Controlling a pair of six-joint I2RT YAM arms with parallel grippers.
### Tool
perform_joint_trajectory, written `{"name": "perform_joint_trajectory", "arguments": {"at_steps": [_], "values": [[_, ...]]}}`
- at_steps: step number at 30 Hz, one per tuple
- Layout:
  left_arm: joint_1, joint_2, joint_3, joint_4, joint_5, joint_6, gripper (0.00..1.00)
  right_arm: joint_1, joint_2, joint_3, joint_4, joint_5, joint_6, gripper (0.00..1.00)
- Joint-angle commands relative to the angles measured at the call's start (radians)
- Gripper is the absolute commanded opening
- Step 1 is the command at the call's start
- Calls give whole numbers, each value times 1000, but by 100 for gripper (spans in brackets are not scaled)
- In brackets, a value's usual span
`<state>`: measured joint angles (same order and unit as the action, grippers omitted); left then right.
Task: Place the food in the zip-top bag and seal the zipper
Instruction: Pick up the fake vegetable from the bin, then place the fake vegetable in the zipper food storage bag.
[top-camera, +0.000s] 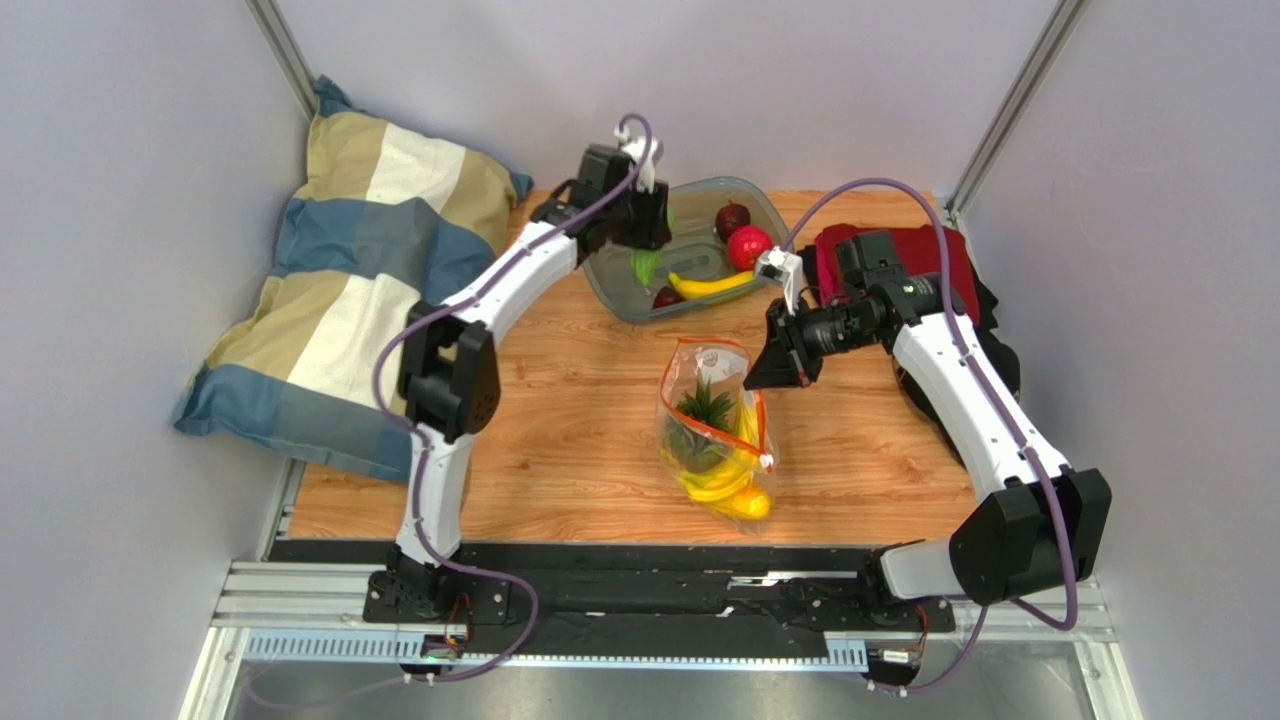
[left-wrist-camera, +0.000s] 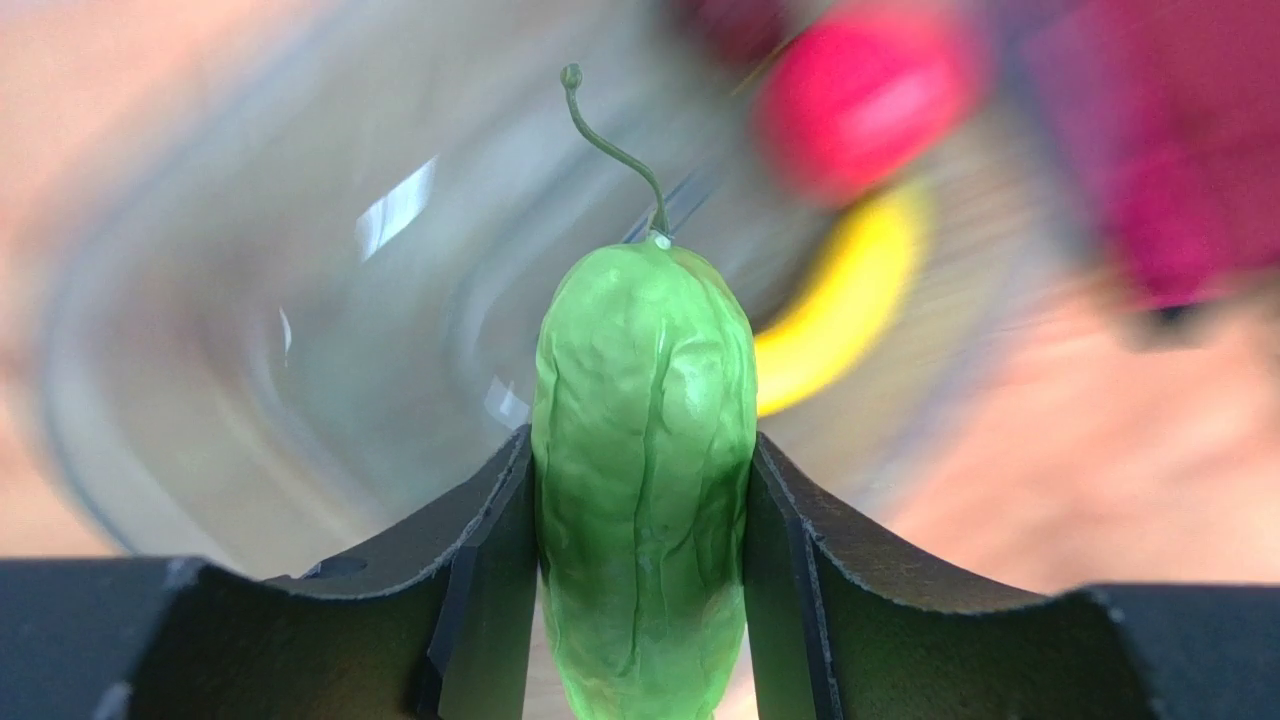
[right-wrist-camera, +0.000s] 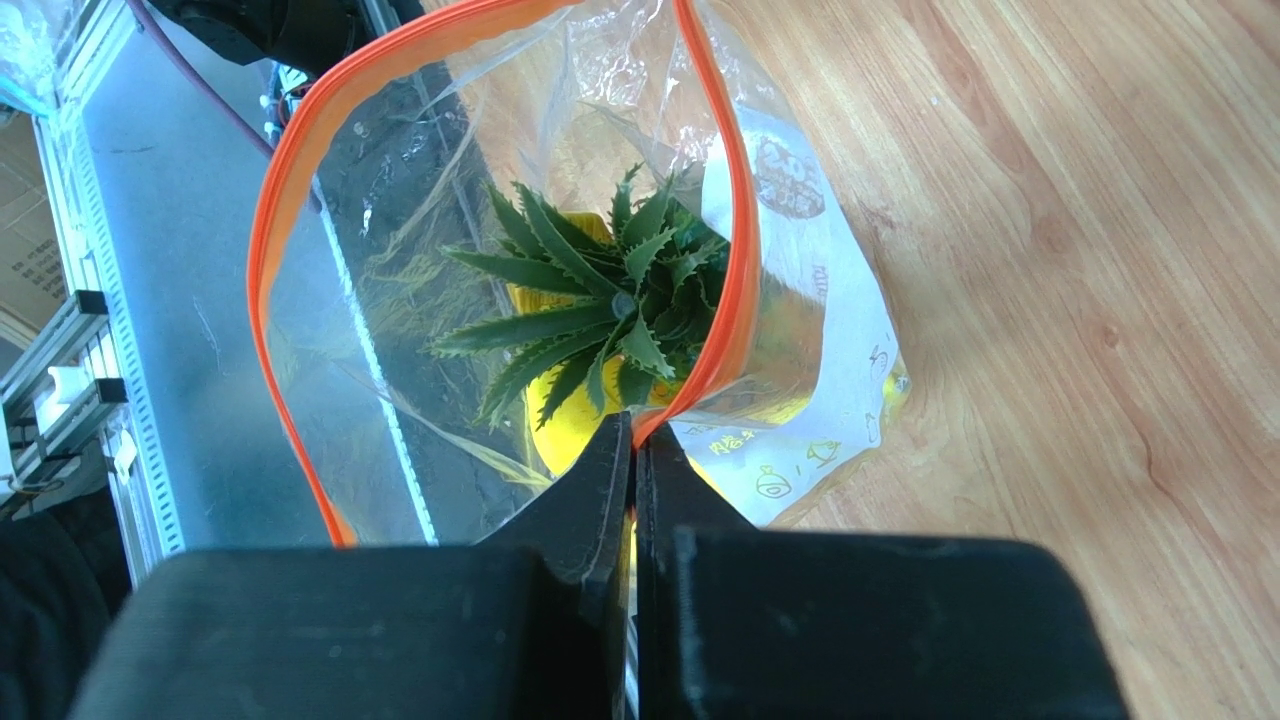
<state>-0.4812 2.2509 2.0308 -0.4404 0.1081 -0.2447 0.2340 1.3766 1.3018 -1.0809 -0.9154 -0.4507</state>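
My left gripper (left-wrist-camera: 639, 444) is shut on a green cucumber (left-wrist-camera: 643, 390), which stands upright between the jaws over the grey-green tray (left-wrist-camera: 301, 315). From above, that gripper (top-camera: 646, 258) hangs at the tray's left end (top-camera: 694, 203). A yellow banana (top-camera: 709, 282), a red fruit (top-camera: 748, 245) and a dark purple fruit (top-camera: 732, 218) lie in the tray. My right gripper (right-wrist-camera: 633, 435) is shut on the orange zipper (right-wrist-camera: 278, 225), holding the zip-top bag (top-camera: 714, 428) with its mouth open. A pineapple (right-wrist-camera: 609, 300) and yellow fruit (top-camera: 729, 492) are inside the bag.
A blue and cream striped pillow (top-camera: 361, 285) lies on the table's left side. A dark red cloth (top-camera: 917, 263) sits at the back right, behind the right arm. Metal rails (top-camera: 601, 600) run along the near edge.
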Motion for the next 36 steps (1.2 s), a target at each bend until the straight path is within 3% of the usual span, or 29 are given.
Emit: {"name": "perform_joint_trajectory", "arguments": {"at_steps": [1, 5, 8, 9, 11, 14, 18, 23, 28, 36], "values": [[6, -365, -58, 295, 262, 109, 2, -2, 6, 59, 7, -54, -39, 0], [6, -532, -225, 389, 639, 137, 1, -4, 3, 62, 6, -72, -39, 0], [4, -646, -409, 579, 847, 78, 0, -2, -2, 54, 3, -82, -42, 0], [-2, -687, -453, 674, 864, 40, 0, -4, -7, 50, 3, -83, -43, 0], [-20, -715, -540, 712, 915, -24, 0, -4, -8, 42, 3, -92, -42, 0], [-75, -783, -645, 712, 888, 11, 2, -2, -10, 39, 3, -109, -33, 0], [-167, -853, -770, 733, 780, 30, 12, -2, -14, 33, 3, -117, -29, 0], [-275, -875, -879, 821, 590, -97, 13, -2, -14, 16, 3, -132, -16, 0], [-356, -907, -972, 894, 487, -200, 14, -4, -4, 16, 10, -145, 7, 0], [-401, -938, -1100, 884, 395, -291, 29, -33, 19, 28, 35, -200, 58, 0]]}}
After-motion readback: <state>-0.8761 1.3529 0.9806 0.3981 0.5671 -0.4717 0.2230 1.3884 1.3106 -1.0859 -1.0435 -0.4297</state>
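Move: The open bag's mouth lies about 32 cm back from the left hand, which already holds the vegetable, some 7 cm to its right and 7 cm above it; the pineapple sits in the bag roughly 10 cm below that mouth. The bin's middle is about 4 cm ahead, 4 cm right and 10 cm below, the banana 2 cm ahead, 8 cm right and 10 cm below. From the right hand, pinching the rim, the mouth's middle is 5 cm left and 3 cm back. Keeping its pinch on the vegetable, the left hand swings it up and back from over the bin in a high arc, climbing some 33 cm before sinking by about half that, and ends roughly 34 cm back and 9 cm to the right, over the bag's mouth. On the way its wrist rolls left side down and turns clockwise until the fingers point level to the right, while the right hand keeps its shut grip on the rim, holding the mouth open and easing up only a centimetre or two. ##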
